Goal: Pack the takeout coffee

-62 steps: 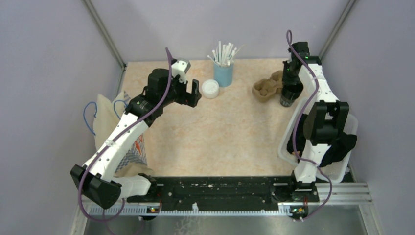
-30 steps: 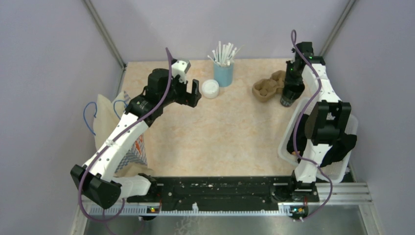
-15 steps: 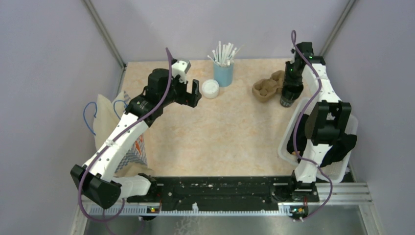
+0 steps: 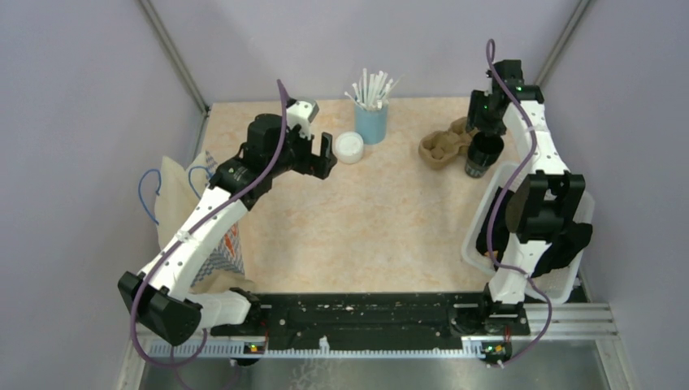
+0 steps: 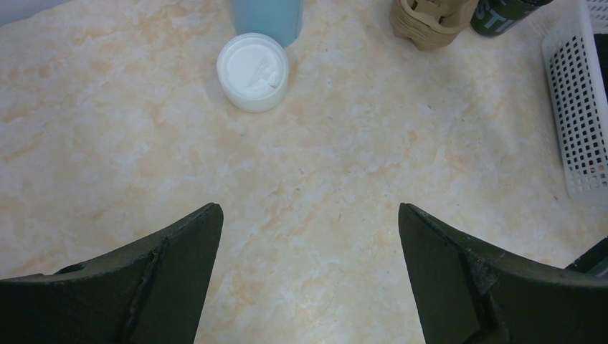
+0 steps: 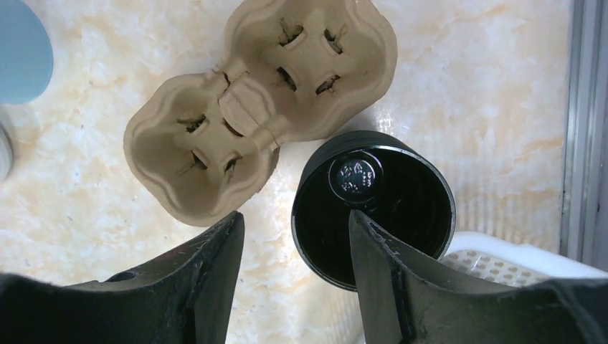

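The takeout coffee cup (image 4: pixel 483 156) is dark, lidless and upright on the table between the cardboard carrier and the basket. In the right wrist view its open mouth (image 6: pixel 401 215) faces up. My right gripper (image 4: pixel 485 128) hangs over it, open. In that view the right gripper (image 6: pixel 294 215) straddles the cup's left wall, one finger over the mouth, neither touching it. The round white lid (image 4: pixel 349 147) lies beside the blue cup, ahead of my left gripper (image 4: pixel 322 156), which is wide open and empty. In the left wrist view the lid (image 5: pixel 253 72) lies beyond the left gripper (image 5: pixel 308 215).
A two-hole cardboard carrier (image 4: pixel 443 145) (image 6: pixel 251 107) sits left of the cup. A light-blue cup of white straws (image 4: pixel 371 122) stands at the back. A white mesh basket (image 4: pixel 479 231) (image 5: pixel 584 107) lies along the right side. A paper bag (image 4: pixel 175 195) rests at the left edge.
My right gripper has opened, let go of the cup and drawn up and back a little. The cup stays standing on the table. The left arm has not moved.
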Controlling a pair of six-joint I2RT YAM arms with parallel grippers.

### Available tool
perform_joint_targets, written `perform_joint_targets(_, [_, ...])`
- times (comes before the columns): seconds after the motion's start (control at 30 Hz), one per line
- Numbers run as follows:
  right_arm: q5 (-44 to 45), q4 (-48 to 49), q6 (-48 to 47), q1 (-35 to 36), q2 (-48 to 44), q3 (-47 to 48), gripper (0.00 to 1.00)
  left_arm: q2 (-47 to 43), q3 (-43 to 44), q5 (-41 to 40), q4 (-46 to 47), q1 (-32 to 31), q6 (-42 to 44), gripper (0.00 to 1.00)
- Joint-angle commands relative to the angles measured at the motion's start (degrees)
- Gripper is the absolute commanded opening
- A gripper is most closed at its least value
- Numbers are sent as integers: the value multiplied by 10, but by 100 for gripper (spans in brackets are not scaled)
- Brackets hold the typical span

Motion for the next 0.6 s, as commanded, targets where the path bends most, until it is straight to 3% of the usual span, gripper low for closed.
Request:
perform_joint_targets(0.0, [6,7,34,4,-24,11,56,13,10,19,18,-7,-14,99])
perform_joint_targets(0.23, [-37,39,46,-12,-33,-31,44,27,4,31,23,-9,-26,98])
perform_joint_targets(0.33, [-44,32,42,-14,-19,-19,34,35,2,36,28,-10,-30,98])
perform_joint_targets(0.57, [-48,34,51,-16,-7,-1,29,47,10,36,26,-13,-29,99])
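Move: The right hand, its fingers half open, is above the left rim of the black cup stack, whose middle lies about 3 cm right, 1 cm back and 9 cm below. The cardboard carrier is 5 cm ahead and 3 cm left, the white basket some 16 cm back and 17 cm right. From the left hand the stack lies about 13 cm ahead and 42 cm right, the white lids 20 cm ahead and 6 cm right. Ease the right gripper down about 1 cm towards the cup stack's left rim and narrow its fingers from half open to about a third, one on each side of the cup wall, rolling its left side up slightly. Meanwhile bring the left gripper, still wide open and empty, down and right about 3.5 cm, tipping it a little downward. ##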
